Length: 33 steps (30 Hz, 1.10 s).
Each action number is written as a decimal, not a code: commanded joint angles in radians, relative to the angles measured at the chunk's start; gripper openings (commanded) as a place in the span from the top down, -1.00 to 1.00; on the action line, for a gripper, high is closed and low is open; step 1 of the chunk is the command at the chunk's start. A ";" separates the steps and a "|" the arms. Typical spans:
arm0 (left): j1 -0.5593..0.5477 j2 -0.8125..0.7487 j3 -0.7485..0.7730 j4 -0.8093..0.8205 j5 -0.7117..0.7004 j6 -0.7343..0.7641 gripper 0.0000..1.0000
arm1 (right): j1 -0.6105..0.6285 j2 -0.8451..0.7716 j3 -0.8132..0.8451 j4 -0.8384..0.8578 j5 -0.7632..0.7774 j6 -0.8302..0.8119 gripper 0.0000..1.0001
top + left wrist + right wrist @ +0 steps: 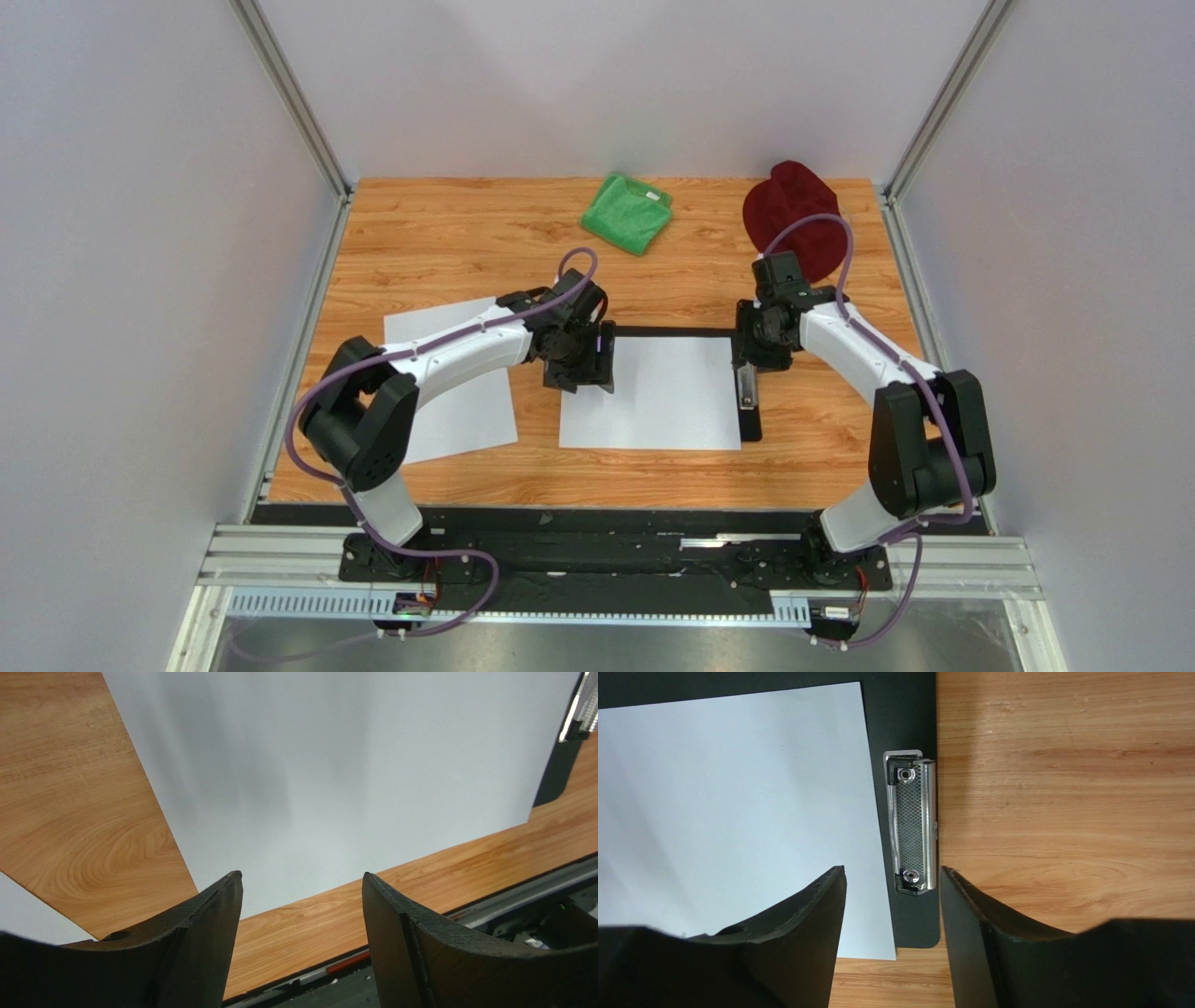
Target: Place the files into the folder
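The black folder [752, 424] lies flat mid-table with its silver clip [746, 387] at the right short edge. One white sheet [652, 395] lies on it and covers most of it. The sheet's right edge stops beside the clip, not under it. A second white sheet [456, 399] lies on the wood at left, partly under the left arm. My left gripper [582, 367] is open and empty over the first sheet's left edge [337, 777]. My right gripper [751, 357] is open and empty above the clip [913, 826], folder [906, 721] and sheet [738, 812].
A green cloth [627, 210] and a dark red hat [794, 217] lie at the back of the wooden table. Metal frame posts stand at the back corners. The black base rail runs along the near edge [491, 910].
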<state>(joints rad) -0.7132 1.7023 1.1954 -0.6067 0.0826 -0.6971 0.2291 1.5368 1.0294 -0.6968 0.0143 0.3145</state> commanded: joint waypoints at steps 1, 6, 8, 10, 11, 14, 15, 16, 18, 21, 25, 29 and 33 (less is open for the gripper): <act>-0.006 0.052 0.070 -0.025 -0.057 0.025 -0.41 | 0.009 0.045 0.020 0.081 -0.046 -0.012 0.40; -0.012 0.123 0.099 0.031 0.025 -0.011 -0.37 | 0.024 0.117 0.060 0.080 -0.016 -0.018 0.63; -0.020 0.144 0.119 0.033 0.032 -0.016 -0.37 | 0.036 0.140 0.066 0.068 0.053 -0.023 0.62; -0.026 0.163 0.139 0.030 0.026 -0.019 -0.37 | 0.039 0.148 0.061 0.068 0.068 -0.023 0.57; -0.026 0.165 0.141 0.030 0.016 -0.024 -0.37 | 0.039 0.154 0.058 0.063 0.073 -0.023 0.55; -0.026 0.149 0.130 0.028 -0.004 -0.024 -0.38 | 0.041 0.172 0.052 0.066 0.091 -0.028 0.54; -0.026 0.145 0.127 0.030 -0.012 -0.022 -0.39 | 0.041 0.178 0.051 0.068 0.092 -0.028 0.54; -0.028 0.145 0.127 0.030 -0.015 -0.022 -0.39 | 0.042 0.183 0.051 0.071 0.095 -0.028 0.54; -0.026 0.155 0.136 0.027 -0.006 -0.019 -0.39 | 0.041 0.194 0.046 0.080 0.088 -0.022 0.56; -0.029 0.178 0.139 0.045 0.023 -0.028 -0.39 | 0.044 0.198 0.037 0.091 0.099 -0.018 0.59; -0.028 0.220 0.161 0.051 0.039 -0.057 -0.39 | 0.044 0.201 0.018 0.106 0.112 -0.023 0.82; -0.028 0.247 0.170 0.061 0.034 -0.111 -0.39 | 0.044 0.189 0.000 0.132 0.078 -0.022 1.00; -0.028 0.284 0.190 0.054 0.035 -0.145 -0.38 | 0.039 0.131 -0.031 0.163 0.037 -0.026 1.00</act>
<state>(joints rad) -0.7349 1.9495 1.3411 -0.5701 0.1146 -0.7845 0.2737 1.7088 1.0428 -0.6189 0.0925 0.2981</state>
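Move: From the left gripper, the file on the folder centres about 8 cm right, 2 cm ahead and 6 cm below; the loose second file centres 25 cm left and 4 cm ahead. From the right gripper, the folder's metal clip lies about 1 cm right, level fore and aft, and some 5 cm below; the file on the folder centres 15 cm left and 2 cm back, the red hat 28 cm ahead and 9 cm right. Lower the right gripper about 4.5 cm onto the folder's clip, narrowing the half-open fingers on the way, then shut them fully over the clip's edge nearest the file. Meanwhile bring the left gripper, fingers still wide, down and to the right, about 4 cm each way and slightly forward, in two steps, until a fingertip touches the file on the folder. ##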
